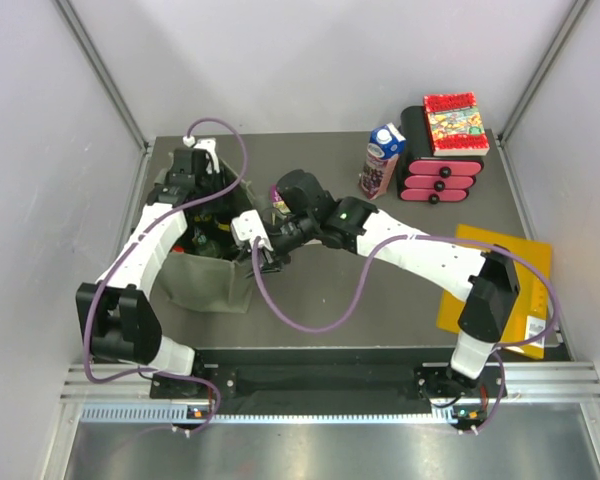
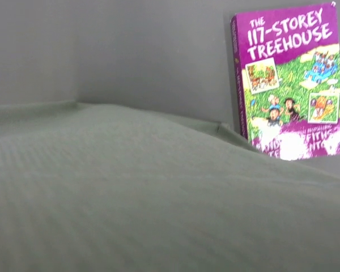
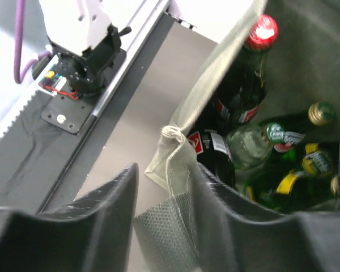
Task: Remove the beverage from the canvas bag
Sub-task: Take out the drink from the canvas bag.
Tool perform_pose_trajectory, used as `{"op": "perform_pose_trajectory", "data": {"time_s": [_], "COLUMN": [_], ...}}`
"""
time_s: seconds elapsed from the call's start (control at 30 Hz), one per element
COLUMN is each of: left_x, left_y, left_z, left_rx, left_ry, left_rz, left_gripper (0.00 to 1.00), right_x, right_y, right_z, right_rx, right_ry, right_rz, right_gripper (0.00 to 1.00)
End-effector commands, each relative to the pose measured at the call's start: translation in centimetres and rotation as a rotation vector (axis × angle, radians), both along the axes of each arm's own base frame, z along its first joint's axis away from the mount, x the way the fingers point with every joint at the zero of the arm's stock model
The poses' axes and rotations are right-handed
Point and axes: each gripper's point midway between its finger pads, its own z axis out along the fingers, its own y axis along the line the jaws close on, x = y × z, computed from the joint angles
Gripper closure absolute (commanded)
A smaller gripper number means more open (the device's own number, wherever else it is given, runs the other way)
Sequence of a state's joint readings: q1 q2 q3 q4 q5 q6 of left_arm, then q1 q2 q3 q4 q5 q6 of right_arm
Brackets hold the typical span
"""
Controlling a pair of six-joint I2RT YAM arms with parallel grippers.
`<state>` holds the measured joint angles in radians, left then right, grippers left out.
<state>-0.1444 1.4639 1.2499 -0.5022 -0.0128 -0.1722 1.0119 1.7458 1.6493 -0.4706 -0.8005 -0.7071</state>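
The olive canvas bag (image 1: 208,272) stands at the left of the table with its mouth open. Several bottles sit inside: a dark cola bottle with a red cap (image 3: 259,35), green bottles (image 3: 297,129) and a clear one (image 3: 248,148). My right gripper (image 3: 165,177) is at the bag's near right rim. Its fingers stand apart, and the rim's knotted cloth corner (image 3: 175,148) lies between them against the right finger (image 3: 215,198). My left gripper (image 1: 204,184) is at the bag's far rim. In the left wrist view the cloth (image 2: 158,198) fills the lower part of the frame and hides its fingers.
A purple book (image 2: 292,79) lies just right of the bag, partly hidden under my right arm. A milk carton (image 1: 382,160) and a pink drawer box (image 1: 440,172) with a red book on top are at the back right. An orange book (image 1: 500,285) lies at the right.
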Motion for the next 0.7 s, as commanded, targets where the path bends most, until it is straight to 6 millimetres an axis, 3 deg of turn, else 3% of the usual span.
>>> {"op": "perform_pose_trajectory", "data": {"time_s": [0.0, 0.17, 0.53, 0.67], "left_x": [1.1, 0.7, -0.1, -0.5], "left_y": [0.3, 0.1, 0.2, 0.3], "left_z": [9.1, 12.7, 16.9, 17.7], "left_rx": [0.017, 0.005, -0.014, -0.022], "left_ry": [-0.221, -0.276, -0.312, -0.308], "left_rz": [-0.019, -0.028, -0.015, -0.008], "left_gripper": [1.0, 1.0, 1.0, 1.0], "right_x": [1.8, 3.9, 7.6, 8.5], "right_y": [0.6, 1.0, 0.5, 1.4], "right_z": [-0.3, 3.6, 11.5, 11.9], "right_rx": [-0.046, 0.044, 0.233, 0.24], "right_ry": [0.123, 0.193, 0.347, 0.437], "right_rz": [-0.1, -0.16, -0.265, -0.305], "right_gripper": [0.5, 0.44, 0.4, 0.38]}}
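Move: The left hand is down inside the bag with a green bottle's neck in its fingers; the bag's right rim, which the bottle must clear, is about 6 cm right, 3 ahead and 8 above. A red-capped bottle is some 12 cm back and 8 left, and the book 8 ahead and 17 right, down on the table. The right hand has the bag's near-right corner at its fingers; from it the green bottle's middle is roughly 23 cm ahead, 10 left and 15 below. Keeping its grip on the green bottle's neck, the left hand draws it almost straight up towards the bag's mouth, about 10 cm, slow to start and easing off at the top, with the wrist hardly turning. The right hand's fingers, already parting, open wider and let go of the rim corner, and that hand goes forward and up about 8 cm each way towards the left hand and bottle, turning clockwise and tipping by some 25 degrees in all. ##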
